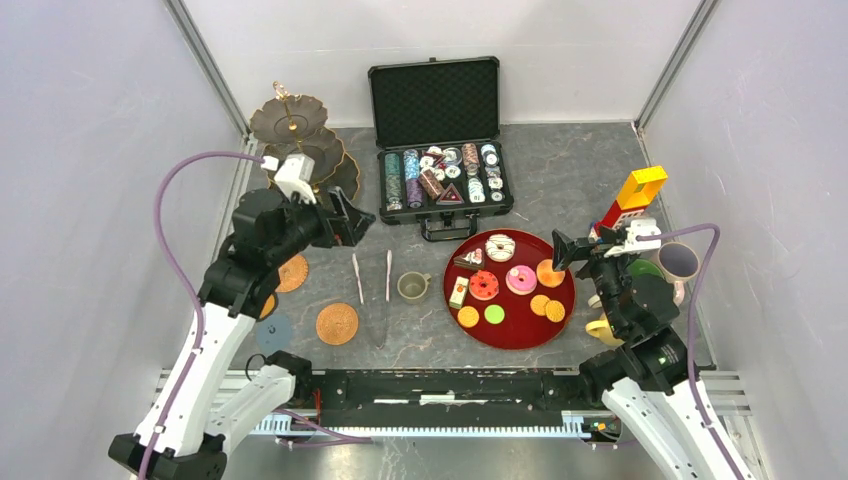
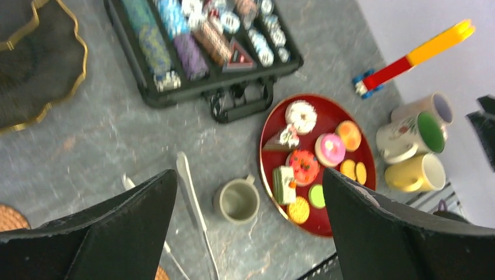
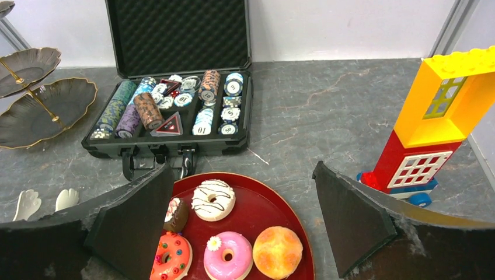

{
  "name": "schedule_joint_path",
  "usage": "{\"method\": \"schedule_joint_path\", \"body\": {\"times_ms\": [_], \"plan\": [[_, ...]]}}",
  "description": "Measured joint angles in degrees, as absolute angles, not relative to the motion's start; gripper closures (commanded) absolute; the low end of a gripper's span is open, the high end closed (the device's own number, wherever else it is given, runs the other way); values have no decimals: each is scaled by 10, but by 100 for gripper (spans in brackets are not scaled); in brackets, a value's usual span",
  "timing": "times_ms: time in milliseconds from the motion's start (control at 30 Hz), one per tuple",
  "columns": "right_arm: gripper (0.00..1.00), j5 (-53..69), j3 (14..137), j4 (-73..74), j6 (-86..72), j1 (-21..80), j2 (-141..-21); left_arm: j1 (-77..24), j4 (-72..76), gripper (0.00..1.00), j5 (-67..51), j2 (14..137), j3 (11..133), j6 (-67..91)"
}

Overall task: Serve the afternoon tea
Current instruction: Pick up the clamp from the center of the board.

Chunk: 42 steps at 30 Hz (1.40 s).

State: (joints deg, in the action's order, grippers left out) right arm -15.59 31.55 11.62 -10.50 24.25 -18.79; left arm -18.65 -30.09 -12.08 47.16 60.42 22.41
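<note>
A red tray (image 1: 518, 332) right of centre holds the sweets: white donut (image 3: 213, 199), pink donut (image 3: 228, 255), red donut (image 1: 484, 285), an orange bun (image 3: 277, 251), cake slices, and orange and green rounds. A grey-green mug (image 1: 412, 286) stands left of the tray. Three more mugs (image 2: 411, 137) cluster by the right arm. The dark scalloped stand (image 1: 300, 140) is at the back left. My left gripper (image 1: 345, 222) hovers open in front of the stand, holding nothing. My right gripper (image 1: 562, 250) hangs open and empty over the tray's right edge.
An open black case of poker chips (image 1: 440, 175) sits at the back centre. A red-yellow block tower (image 1: 632, 198) stands at the right. White tongs (image 1: 372, 285) lie beside the grey-green mug. Woven coasters (image 1: 337, 323) lie at the front left.
</note>
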Motion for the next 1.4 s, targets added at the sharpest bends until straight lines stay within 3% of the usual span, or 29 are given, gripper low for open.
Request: {"method": "schedule_joint_path", "body": {"times_ms": [367, 433, 567, 667, 867, 1033, 1400], "plan": [[2, -120, 277, 89, -111, 243, -156, -230, -361, 0, -101, 472, 484, 247], [2, -116, 270, 83, -112, 243, -144, -292, -386, 0, -26, 473, 484, 256], [2, -116, 265, 73, -117, 243, -123, -535, -438, 0, 201, 481, 485, 316], [2, -116, 265, 67, -122, 243, -110, -620, -456, 0, 319, 507, 481, 369], [2, -114, 264, 63, -128, 243, -105, -631, -398, 0, 428, 513, 383, 440], [2, -111, 263, 63, -135, 243, -105, -631, -322, 0, 432, 496, 287, 465], [2, -101, 234, 47, -157, 243, -106, -631, -176, 0, 415, 551, 218, 482]]}}
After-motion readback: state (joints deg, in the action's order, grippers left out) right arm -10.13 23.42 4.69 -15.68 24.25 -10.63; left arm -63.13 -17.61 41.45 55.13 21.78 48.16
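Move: The clamp lies open on the table, its middle roughly 30 cm below the left hand, about 5 cm back and 2 cm to the right. The grey mug stands some 10 cm to that hand's right and 1 cm back. The woven coaster is 6 cm left and 10 cm back, the red tray's middle about 33 cm right and 3 cm back. From the right hand, the clamp lies some 41 cm left, 3 cm back and 27 cm below. The left hand, fingers kept wide open, comes down about 26 cm towards the clamp while drawing back some 7 cm, the backward swing coming mainly midway before the hand drops almost straight down. The wrist turns some 30 degrees in all, tipping the fingers farther down and lifting the hand's left side, so that they end low over the clamp's two arms, beside the grey mug, with no touch to be seen. ##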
